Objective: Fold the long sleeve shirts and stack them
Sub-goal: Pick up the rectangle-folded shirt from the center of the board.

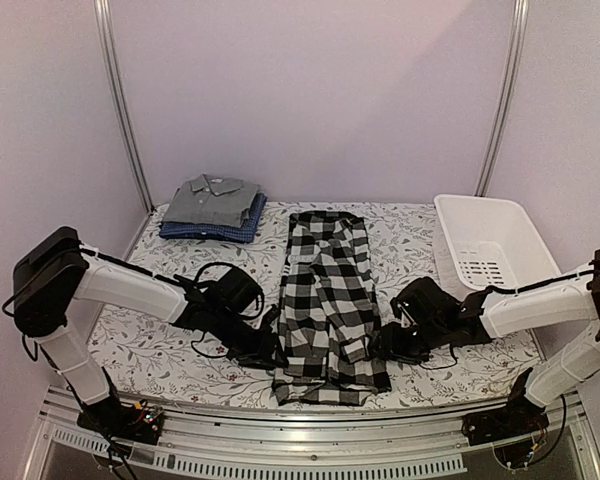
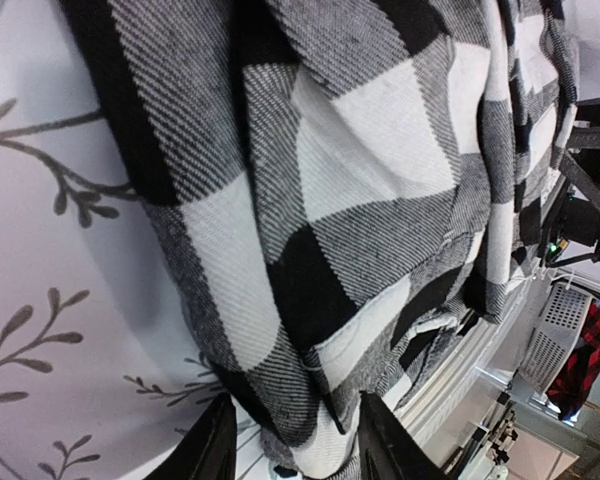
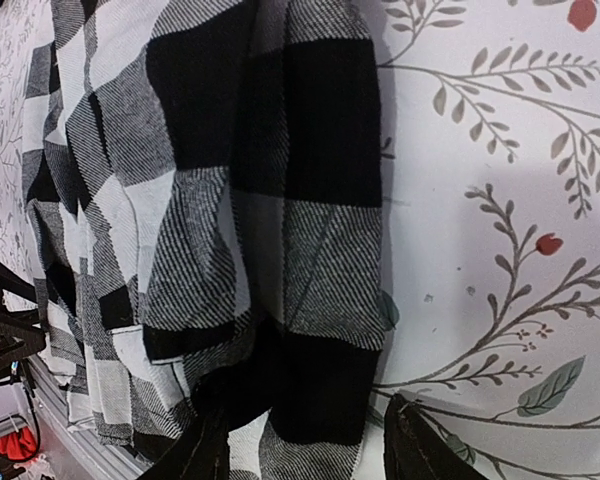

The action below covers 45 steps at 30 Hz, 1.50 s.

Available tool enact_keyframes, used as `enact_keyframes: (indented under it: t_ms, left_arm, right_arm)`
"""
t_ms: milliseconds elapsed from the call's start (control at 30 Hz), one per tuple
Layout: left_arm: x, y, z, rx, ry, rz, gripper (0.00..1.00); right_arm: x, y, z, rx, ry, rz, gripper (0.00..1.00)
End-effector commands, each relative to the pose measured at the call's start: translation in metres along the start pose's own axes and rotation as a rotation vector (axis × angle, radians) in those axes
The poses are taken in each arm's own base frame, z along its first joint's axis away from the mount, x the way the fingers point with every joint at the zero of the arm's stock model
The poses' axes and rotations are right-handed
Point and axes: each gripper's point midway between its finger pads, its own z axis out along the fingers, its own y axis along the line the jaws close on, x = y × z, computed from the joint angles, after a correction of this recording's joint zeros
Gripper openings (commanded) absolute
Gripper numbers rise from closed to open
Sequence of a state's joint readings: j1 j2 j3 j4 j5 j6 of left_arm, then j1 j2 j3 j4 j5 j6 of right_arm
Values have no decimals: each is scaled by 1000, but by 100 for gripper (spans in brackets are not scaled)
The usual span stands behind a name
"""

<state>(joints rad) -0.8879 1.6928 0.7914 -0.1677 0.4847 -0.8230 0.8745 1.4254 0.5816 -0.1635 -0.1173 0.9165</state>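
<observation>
A black-and-white checked shirt point(image 1: 326, 300) lies in the middle of the table, folded into a long strip running front to back. My left gripper point(image 1: 268, 352) is at its near left edge. In the left wrist view the left gripper point(image 2: 295, 452) is open, with the shirt's hem point(image 2: 310, 400) lying loose between the fingers point(image 2: 212, 450). My right gripper point(image 1: 382, 345) is at the near right edge. It point(image 3: 305, 455) is open too, astride the dark hem point(image 3: 320, 400), with a gap to its right finger point(image 3: 425, 450). A folded grey shirt point(image 1: 215, 198) rests on a folded blue shirt point(image 1: 212, 229) at the back left.
A white plastic basket point(image 1: 490, 245) stands at the back right. The table wears a floral cloth point(image 1: 150, 345). A metal rail point(image 1: 310, 440) runs along the near edge, and upright poles point(image 1: 125, 110) stand at both back corners.
</observation>
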Motion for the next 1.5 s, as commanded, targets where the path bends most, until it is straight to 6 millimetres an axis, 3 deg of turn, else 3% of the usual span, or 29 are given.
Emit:
enact_keyframes:
  t_ms: [0,267,500,700,1100,1267,1467]
  left_arm:
    - [1,4,5,8,9,5,41]
    - [-1,1,11,17,22,12,38]
    - [-3,-9,10,56,28,14,19]
    - [-11,-31,-2,120,-1,33,0]
    - [-39,-53,-34,161,-87,46,0]
    - [-65,-54,-47,178,-146,34,0]
    - [-131,-43,-60,159,-255,28,0]
  right_arm:
    - [7,-8,10,23,31,-16,51]
    - [12,-3,16,65,52,-61,44]
    - [5,8,7,46,34,-57,23]
    - [-5,25,-7,13,7,-68,5]
    - [-36,51,-36,-9,-88,-87,1]
    - [-68,57,-45,-7,-161,-74,1]
    - [-133,63,-46,27,-295,-66,2]
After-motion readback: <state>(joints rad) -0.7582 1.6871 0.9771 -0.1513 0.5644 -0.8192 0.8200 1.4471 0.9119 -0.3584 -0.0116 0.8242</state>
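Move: The checked shirt lies lengthwise between the hands. Its left edge runs between the left fingers, about 1 cm right of and 1 cm below the hand; its right edge is roughly 2 cm left of the right hand and 2 cm below. The near hem's middle is some 10 cm back from both, about 10 cm inward. The folded stack sits about 43 cm ahead and 21 cm left of the left hand; the white basket is some 24 cm ahead and 32 cm right of the right hand. The shirt's two long edges are pinched just ahead of the near hem, the right hand first easing 1–2 cm left onto its edge, both sinking slightly as the fingers shut. Then both hands together lift the cloth about 8 cm and carry it some 7 cm forward over the rest of the shirt, speeding up towards the end, wrists tilting around 10 degrees. ##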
